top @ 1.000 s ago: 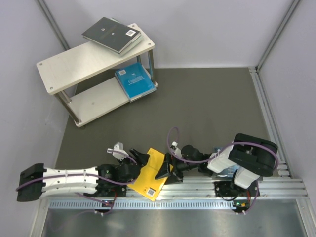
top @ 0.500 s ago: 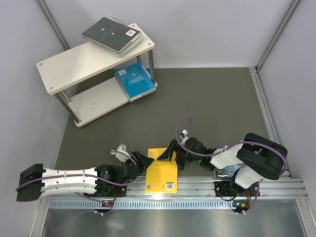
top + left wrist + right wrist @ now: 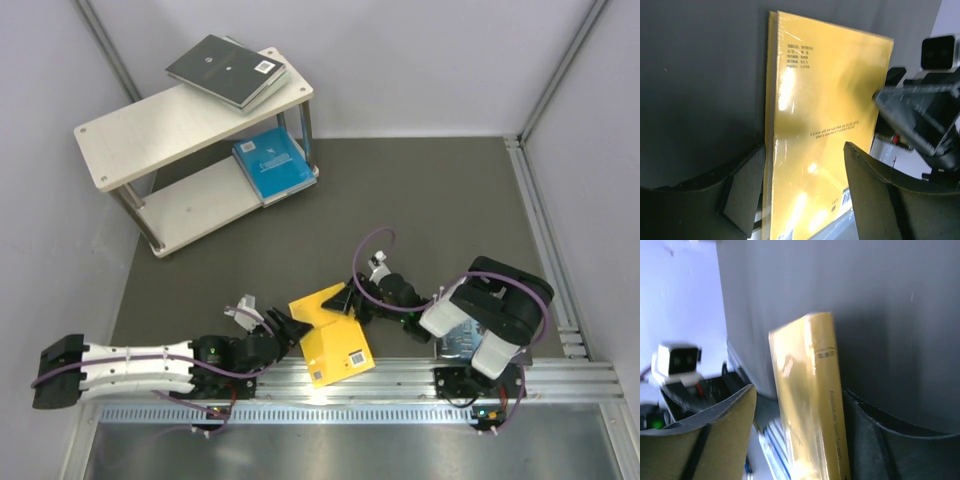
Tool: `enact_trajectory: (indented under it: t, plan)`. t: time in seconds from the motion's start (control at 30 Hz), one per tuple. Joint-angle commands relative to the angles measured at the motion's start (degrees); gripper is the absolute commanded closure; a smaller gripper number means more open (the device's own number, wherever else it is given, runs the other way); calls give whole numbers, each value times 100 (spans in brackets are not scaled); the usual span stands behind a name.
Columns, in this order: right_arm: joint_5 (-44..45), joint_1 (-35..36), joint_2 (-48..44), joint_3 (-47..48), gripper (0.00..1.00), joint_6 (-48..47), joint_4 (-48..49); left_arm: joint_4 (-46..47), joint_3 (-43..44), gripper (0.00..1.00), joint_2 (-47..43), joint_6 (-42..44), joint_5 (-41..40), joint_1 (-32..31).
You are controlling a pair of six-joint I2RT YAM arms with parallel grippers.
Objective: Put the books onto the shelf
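Observation:
A yellow book [image 3: 335, 342] lies near the front rail, tilted, with both grippers at it. My left gripper [image 3: 288, 326] is open at its left corner. In the left wrist view the yellow cover [image 3: 825, 115] runs between and under the wide-apart fingers [image 3: 745, 192], around the left gripper [image 3: 804, 150]. My right gripper [image 3: 345, 300] straddles the book's far edge. The right wrist view shows the spine [image 3: 812, 405] against one finger, with a gap to the other, between the tips of the right gripper [image 3: 799, 392]. The shelf [image 3: 150, 135] stands at the back left. It holds dark books [image 3: 225, 68] on top and a blue book [image 3: 272, 168] on the lower board.
An aluminium rail [image 3: 400, 380] runs along the near edge, just in front of the yellow book. Purple-grey walls close in the left, back and right sides. A metal track [image 3: 540, 230] lines the mat's right edge. Something pale [image 3: 460, 345] lies partly hidden under the right arm.
The right gripper has moved from over the book to its far edge and narrowed around it. The yellow book has swung round on the mat. The left arm has barely moved.

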Motion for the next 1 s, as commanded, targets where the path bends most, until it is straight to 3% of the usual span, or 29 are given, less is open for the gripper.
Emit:
enact_trajectory:
  t: [0.0,0.2,0.23,0.27,0.37,0.5,0.57,0.63,0.73,0.87,0.9,0.97]
  plan:
    - [-874,229,241,-419,38,-281,369,-305,-104,31,-94,-74,-326,-16]
    - [-1236,229,-128,-674,77,-827,53,-561,-95,30,-393,92,-538,-16]
    - [-1253,229,-128,-683,92,-836,106,-534,-87,30,-419,145,-564,-16]
    - [-1306,220,-119,-639,100,-870,115,-482,-69,30,-419,232,-582,-16]
    - [-1306,133,-233,-490,100,-897,124,-150,45,26,-297,706,-635,-8]
    - [-1551,-332,-803,-25,100,-1037,-393,484,492,16,-33,2239,-652,-8]
    - [-1578,-639,-1287,467,100,-1370,-1200,957,730,5,134,3033,-626,-8]
    - [-1526,-825,-1533,1079,100,-1730,-2181,978,1230,1,457,4115,-634,36]
    - [-1920,-1543,-1666,1566,100,-2005,-2522,732,1899,1,1003,4916,-495,509]
    - [-2842,-2283,-1464,1813,100,-1470,-1996,1713,1822,1,1189,5384,1704,2072]
    - [-2992,-2380,-1438,1831,100,-1338,-1655,2203,1725,1,1076,5366,1938,2510]
    - [-3370,-2592,-1367,1848,100,-837,-1267,2602,1497,1,952,5314,2238,2786]
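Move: The yellow book's middle lies about 7 cm back from the right hand and 1 cm to its left, slightly below, with the book's spine between the open fingers. From the left hand it is roughly 6 cm to the right and 2 cm back. From the right hand, the dark blue book on the table is some 29 cm right and 6 cm back, and the blue book on the lower shelf about 37 cm ahead and 15 cm left. Back first, by some 4.5 cm with a small dip, the right hand slides along the yellow book's spine side and shuts its fingers on it, one on each cover. It then carries the book forward about 15 cm and up 12, easing right. The left hand opens wide from the opposite edge and follows forward and up, its fingers tilting upward some 25 degrees. ##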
